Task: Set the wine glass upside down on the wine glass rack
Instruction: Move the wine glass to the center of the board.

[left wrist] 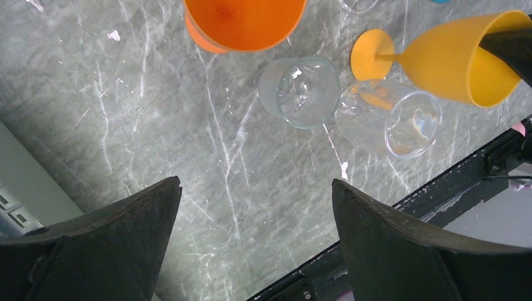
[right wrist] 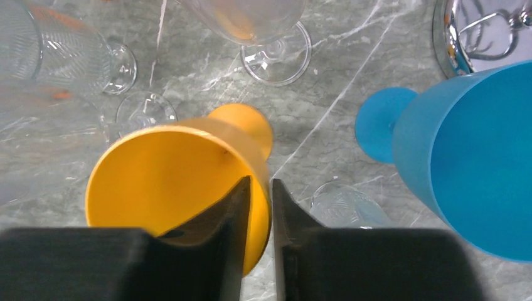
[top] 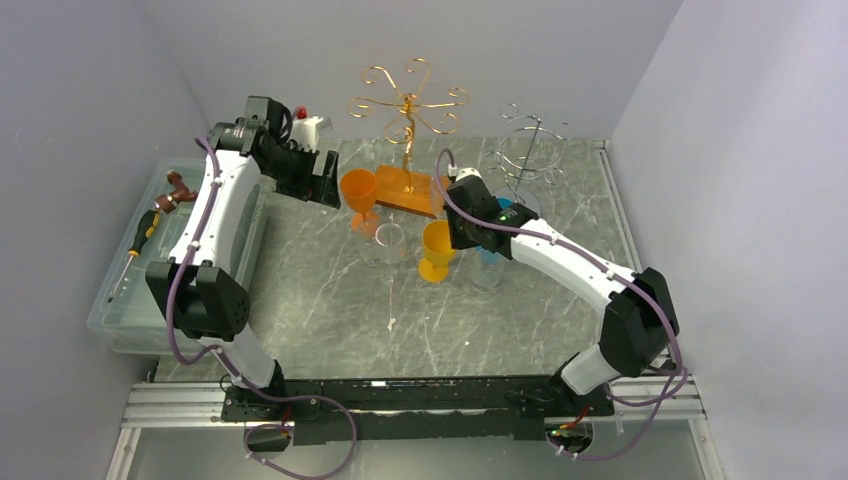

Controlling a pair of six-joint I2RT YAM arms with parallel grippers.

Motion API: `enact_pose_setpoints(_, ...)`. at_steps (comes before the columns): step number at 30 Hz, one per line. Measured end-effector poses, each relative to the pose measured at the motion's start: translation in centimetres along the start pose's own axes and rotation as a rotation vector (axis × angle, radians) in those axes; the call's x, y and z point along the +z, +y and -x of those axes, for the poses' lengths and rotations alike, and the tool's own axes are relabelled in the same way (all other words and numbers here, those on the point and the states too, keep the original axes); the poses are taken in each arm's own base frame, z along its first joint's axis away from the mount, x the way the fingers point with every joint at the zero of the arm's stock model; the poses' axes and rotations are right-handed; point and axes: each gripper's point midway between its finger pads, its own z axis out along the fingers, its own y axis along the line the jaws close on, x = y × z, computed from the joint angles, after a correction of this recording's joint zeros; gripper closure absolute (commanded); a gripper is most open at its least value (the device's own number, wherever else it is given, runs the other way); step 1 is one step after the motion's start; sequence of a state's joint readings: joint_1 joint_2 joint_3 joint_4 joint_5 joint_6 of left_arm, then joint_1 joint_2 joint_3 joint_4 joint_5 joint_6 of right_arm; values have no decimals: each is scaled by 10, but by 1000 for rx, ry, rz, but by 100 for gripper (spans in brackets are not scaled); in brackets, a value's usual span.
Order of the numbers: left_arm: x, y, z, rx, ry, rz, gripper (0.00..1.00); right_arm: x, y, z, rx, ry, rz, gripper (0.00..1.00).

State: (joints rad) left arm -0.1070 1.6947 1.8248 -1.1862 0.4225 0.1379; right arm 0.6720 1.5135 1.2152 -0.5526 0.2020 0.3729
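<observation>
A yellow wine glass (right wrist: 157, 169) stands upright on the marble table, and my right gripper (right wrist: 260, 182) is shut on its rim, one finger inside the bowl and one outside. The top view shows this glass (top: 437, 250) near the table's middle with the right gripper (top: 462, 232) at its right side. A gold wire wine glass rack (top: 408, 100) on an orange base stands at the back, a silver wire rack (top: 530, 140) to its right. My left gripper (left wrist: 257, 185) hangs open and empty above the table, next to an orange glass (top: 358, 190).
A blue glass (right wrist: 464, 163) stands close to the right of the yellow one. Several clear glasses (left wrist: 301, 91) crowd around, all standing upright. A clear bin (top: 140, 250) with tools sits off the left edge.
</observation>
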Motion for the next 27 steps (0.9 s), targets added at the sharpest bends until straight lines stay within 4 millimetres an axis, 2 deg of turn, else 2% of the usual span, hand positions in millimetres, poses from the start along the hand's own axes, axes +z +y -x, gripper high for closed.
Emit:
enact_pose_setpoints(3,0,-1,-3,1,12,-6,3,1,0,1,1,-5,0,99)
enact_pose_setpoints(9,-2,-3,-5,10,10,-11,4,-11,1,5,2,-21,19,100)
enact_pose_setpoints(16,-2,-4,-7,23,13,-21,4,-55,-3,-4,-20,5,61,100)
enact_pose_setpoints(22,-2,-6,-11,34,20,-34,4,-88,-20,-29,-33,55,43,100)
enact_pose_setpoints(27,-1,-10,-16,41,34,-52,4,-93,-55,-76,-23,169,-66,100)
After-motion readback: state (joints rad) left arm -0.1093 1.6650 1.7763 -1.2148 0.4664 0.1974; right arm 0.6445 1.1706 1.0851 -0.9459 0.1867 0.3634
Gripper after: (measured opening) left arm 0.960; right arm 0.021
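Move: The right hand has its fingers partly open across the near right rim of the yellow wine glass, whose middle lies about 4 cm to its left, 2 cm ahead and 6 cm below. The blue wine glass stands about 8 cm right and 7 cm ahead, a clear flute 3 cm left and 10 cm ahead, and a big clear glass 13 cm left and 2 cm ahead. From the left hand, the yellow glass is about 20 cm right, 3 cm back and 17 cm down. Closing first, the right hand pinches the yellow glass by the wall of its rim, one finger inside the cup and one outside, then lifts about 4 cm while drawing back. It swings back and to the right, roughly 10 cm back and 9 cm right in all, away from the clear flute, sinking again by some 3 cm at the end with a slight tilt of the wrist and its grip kept. ##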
